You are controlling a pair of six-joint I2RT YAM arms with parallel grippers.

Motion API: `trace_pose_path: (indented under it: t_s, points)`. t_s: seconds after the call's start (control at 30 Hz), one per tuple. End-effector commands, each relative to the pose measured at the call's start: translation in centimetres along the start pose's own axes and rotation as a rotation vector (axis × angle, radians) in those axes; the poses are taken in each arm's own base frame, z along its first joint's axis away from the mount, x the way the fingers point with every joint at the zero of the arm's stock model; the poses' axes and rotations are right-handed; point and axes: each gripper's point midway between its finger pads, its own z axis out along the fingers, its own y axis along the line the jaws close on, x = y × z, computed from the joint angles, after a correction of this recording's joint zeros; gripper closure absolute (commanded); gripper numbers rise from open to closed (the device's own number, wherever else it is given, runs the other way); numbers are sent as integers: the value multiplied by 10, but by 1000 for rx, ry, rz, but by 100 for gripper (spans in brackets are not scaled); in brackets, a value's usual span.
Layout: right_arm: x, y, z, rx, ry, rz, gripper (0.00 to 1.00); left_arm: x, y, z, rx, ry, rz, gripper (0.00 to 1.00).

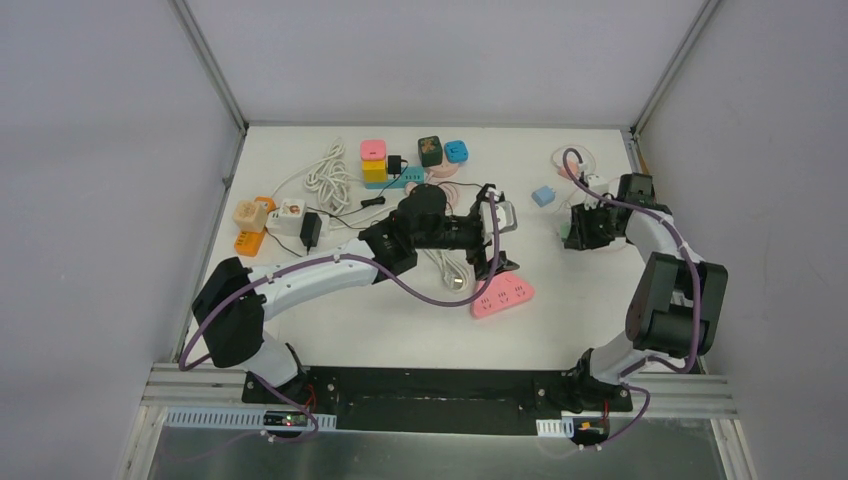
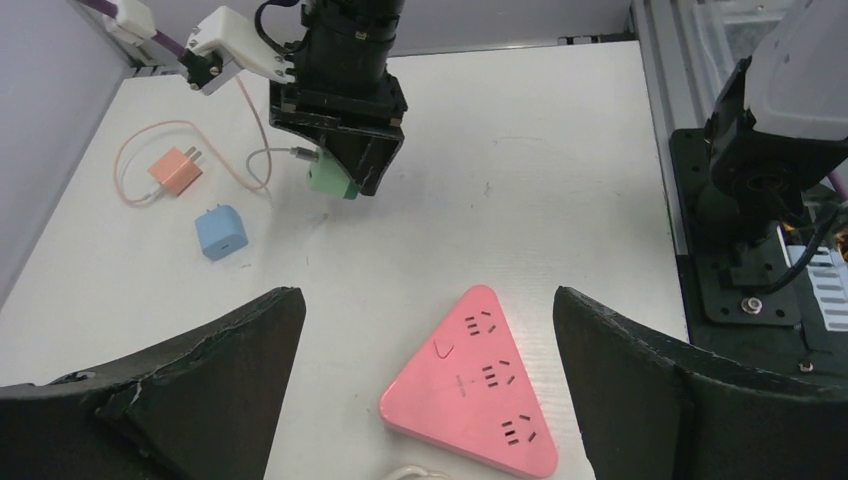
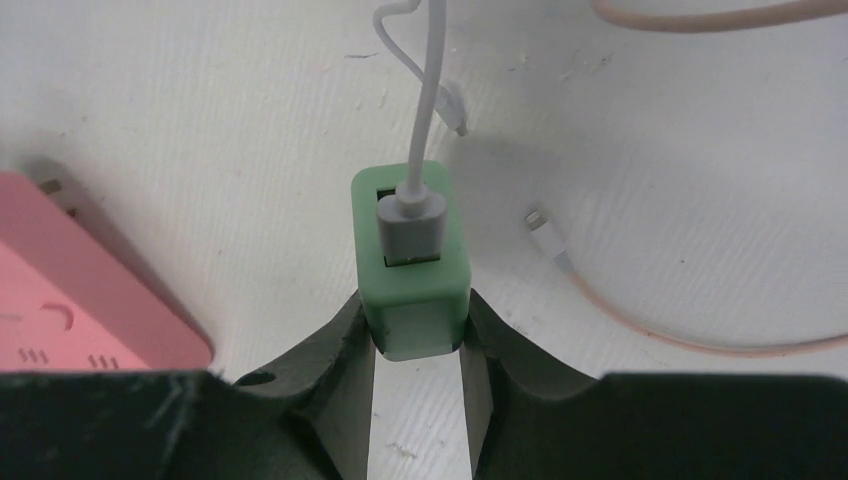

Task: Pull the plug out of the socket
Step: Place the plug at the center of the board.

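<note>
The pink triangular socket (image 2: 470,385) lies flat on the white table with nothing plugged into its outlets. It also shows in the top view (image 1: 503,294) and at the left edge of the right wrist view (image 3: 80,310). My left gripper (image 2: 428,300) hovers over the socket, open wide, with nothing between its fingers. The plug is a small green cube (image 3: 410,285) with a grey USB connector and white cable in its top. My right gripper (image 3: 415,330) is shut on it, to the right of the socket and apart from it (image 2: 332,182).
A blue adapter (image 2: 220,232) and an orange adapter (image 2: 175,170) with a looped pink cable lie beyond the right gripper. Coloured cube plugs (image 1: 400,160), a coiled white cable (image 1: 330,175) and an orange power strip (image 1: 250,240) crowd the back left.
</note>
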Motion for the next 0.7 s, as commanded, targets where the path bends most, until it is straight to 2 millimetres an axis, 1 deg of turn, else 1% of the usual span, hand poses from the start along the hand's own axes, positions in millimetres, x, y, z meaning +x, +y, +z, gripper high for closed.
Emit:
trace_pose_path:
  t_s: [0.0,0.03,0.07,0.17,0.2,0.3,0.4,0.57,0.67]
  points:
    - [-26,-28,16,100,-68,53,100,-39,21,-6,-102,-75,-22,1]
    - [-25,-35,19,147,-55,103,100,-38,25,-7,-118,-70,-24,1]
    - [-27,-38,22,170,-50,128,100,-37,28,-8,-130,-67,-24,1]
    - [-37,-43,32,165,-64,124,100,-32,36,-12,-163,-51,-18,1]
    - [-41,-44,37,160,-68,158,98,-30,38,-13,-173,-45,-13,1]
    - [-53,-55,48,159,-70,162,97,-26,43,-19,-204,-27,3,1]
    - [-63,-64,64,150,-56,160,97,-20,50,-25,-238,-9,12,1]
    - [-78,-70,81,132,-32,153,97,-7,75,-37,-306,14,-36,1]
    - [-80,-67,81,125,-19,153,97,3,97,-55,-376,35,-80,1]
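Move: The green plug is already in my right hand. The blue plug it is going towards lies about 13 cm ahead, 4 cm to the left and some 5 cm lower. The orange plug is roughly 22 cm ahead and 3 cm right; the pink power strip sits about 14 cm back and 16 cm left, both at that same low level. From my empty left hand the blue plug is some 25 cm ahead, 16 cm right and 26 cm below. My right hand keeps its pinch on the green plug and carries it about 12 cm forward to beside the blue plug, sinking some 4 cm early on and then running level low over the table, with a 10-degree clockwise turn. Meanwhile my left hand, empty and wide open, draws off from above the pink power strip, about 7 cm forward and 3 cm left, turning 15 degrees counter-clockwise. ##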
